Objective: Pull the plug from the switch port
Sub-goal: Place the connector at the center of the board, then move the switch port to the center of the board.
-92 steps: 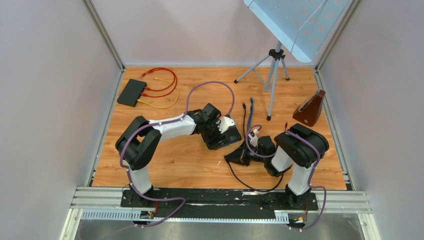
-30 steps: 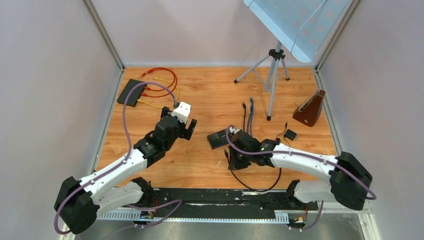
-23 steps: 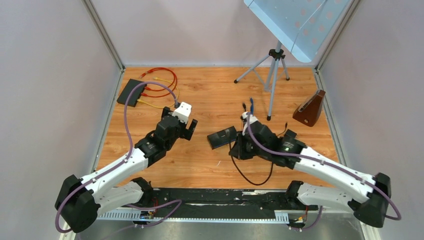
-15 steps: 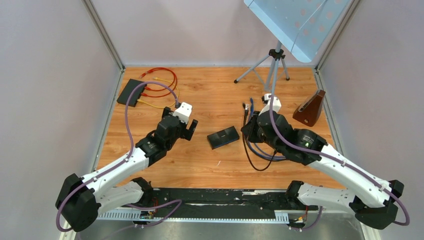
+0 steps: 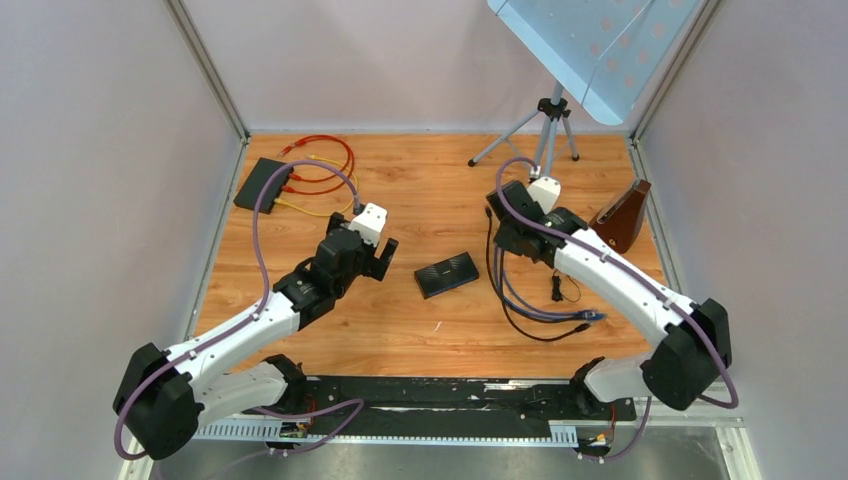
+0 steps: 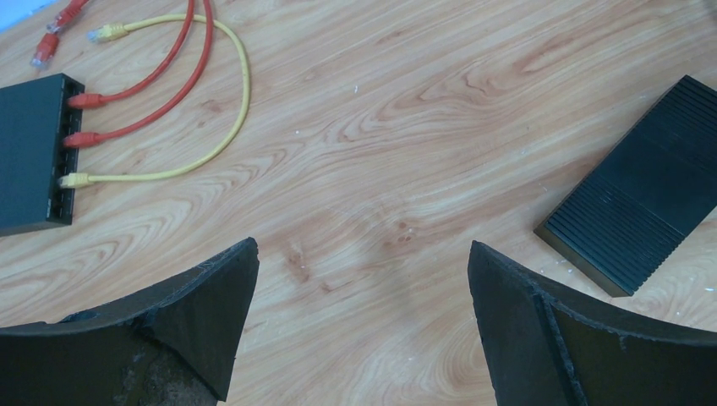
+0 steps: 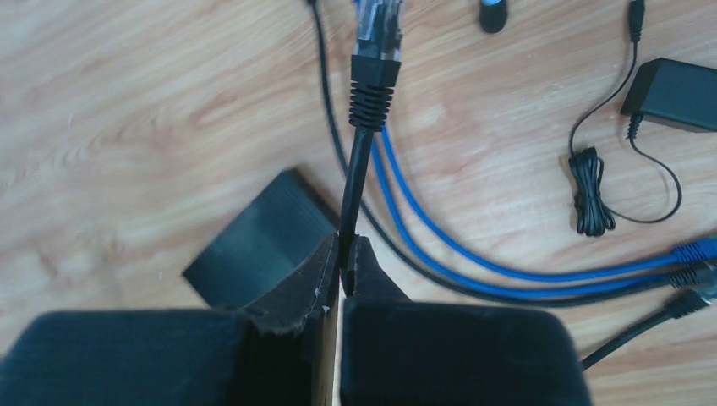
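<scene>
The flat black switch [image 5: 448, 274] lies on the wooden floor between the arms, also seen in the left wrist view [image 6: 647, 211] and the right wrist view [image 7: 262, 245]. My right gripper [image 5: 507, 236] [image 7: 345, 245] is shut on a thin black cable. That cable's plug [image 7: 374, 51] sticks out past the fingertips, free of the switch and held above the floor. My left gripper [image 5: 380, 258] [image 6: 362, 279] hangs open left of the switch, with only bare floor between its fingers.
A second black switch [image 5: 264, 185] [image 6: 30, 152] with red and yellow cables [image 6: 161, 93] sits at the back left. Loose blue cable [image 7: 440, 245] and a small power adapter [image 7: 676, 89] lie right of the switch. A tripod [image 5: 545, 150] and a brown wooden object [image 5: 620, 218] stand back right.
My right arm has swung from the front towards the back right, carrying the black cable away from the switch. The left gripper, earlier at the switch, stays drawn back and open.
</scene>
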Available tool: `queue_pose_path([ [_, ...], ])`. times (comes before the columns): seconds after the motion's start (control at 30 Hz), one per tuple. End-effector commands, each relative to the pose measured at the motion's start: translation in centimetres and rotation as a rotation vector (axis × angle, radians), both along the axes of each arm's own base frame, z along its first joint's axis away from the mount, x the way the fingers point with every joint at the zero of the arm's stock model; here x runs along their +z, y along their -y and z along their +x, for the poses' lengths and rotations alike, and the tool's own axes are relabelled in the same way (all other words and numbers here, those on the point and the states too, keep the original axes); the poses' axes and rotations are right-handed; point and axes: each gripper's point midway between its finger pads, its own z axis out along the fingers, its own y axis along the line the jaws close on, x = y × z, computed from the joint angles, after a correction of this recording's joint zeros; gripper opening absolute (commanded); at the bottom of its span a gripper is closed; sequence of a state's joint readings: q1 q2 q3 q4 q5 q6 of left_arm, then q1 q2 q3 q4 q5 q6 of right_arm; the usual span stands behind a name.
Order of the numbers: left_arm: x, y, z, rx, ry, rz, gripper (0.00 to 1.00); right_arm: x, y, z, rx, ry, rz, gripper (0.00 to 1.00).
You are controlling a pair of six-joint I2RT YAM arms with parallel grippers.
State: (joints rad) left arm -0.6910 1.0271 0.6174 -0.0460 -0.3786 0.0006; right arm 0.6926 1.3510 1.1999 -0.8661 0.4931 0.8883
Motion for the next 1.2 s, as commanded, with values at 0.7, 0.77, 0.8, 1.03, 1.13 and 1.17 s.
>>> queue_pose_path([
  [0.7, 0.1, 2.7, -0.6, -0.061, -0.069, -0.149, 1.00, -7.3, 1.5, 13.9, -0.069, 0.022, 0.014, 0.14],
  [0.77, -0.3, 3.3, -0.8, -0.081, -0.091, -0.172, 1.00, -7.4, 1.4, 13.9, -0.042, 0.014, 0.001, 0.19],
  [0.8, -0.7, 3.7, -1.0, -0.090, -0.108, -0.186, 1.00, -7.4, 1.3, 13.8, -0.026, 0.007, 0.000, 0.21],
  [1.03, -3.1, 5.6, -2.1, -0.148, -0.221, -0.247, 1.00, -5.9, -0.7, 11.2, 0.114, 0.000, 0.030, 0.35],
  [1.13, -4.0, 6.2, -2.5, -0.141, -0.272, -0.283, 1.00, -5.7, -2.8, 9.1, 0.227, -0.005, 0.079, 0.41],
  [1.17, -4.5, 6.5, -2.7, -0.146, -0.296, -0.291, 0.99, -5.8, -3.6, 8.5, 0.268, -0.014, 0.111, 0.42],
])
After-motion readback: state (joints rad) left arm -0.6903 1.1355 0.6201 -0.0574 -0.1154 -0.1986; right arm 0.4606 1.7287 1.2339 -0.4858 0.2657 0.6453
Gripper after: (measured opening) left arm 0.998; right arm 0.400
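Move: The blue connectors, beside which the right hand's held black connector is to go, lie about 13 cm straight ahead of that hand and 14 below; another black connector lies 11 ahead and 3 left, the tripod foot 5 ahead and 7 right, all at table height. The switch is the open left hand's goal: some 5 cm back, 16 right and 12 below, with the cable run 9 farther right, level with it. The held black connector is carried forward about 11 cm and down nearly 10 towards the blue connectors by the right hand, whose fingers then open and let go of the cable before easing back and up a centimetre. The left hand, still wide open, moves right some 5 cm, down 4 and a little back towards the switch, tipping its fingers down about 15 degrees. ##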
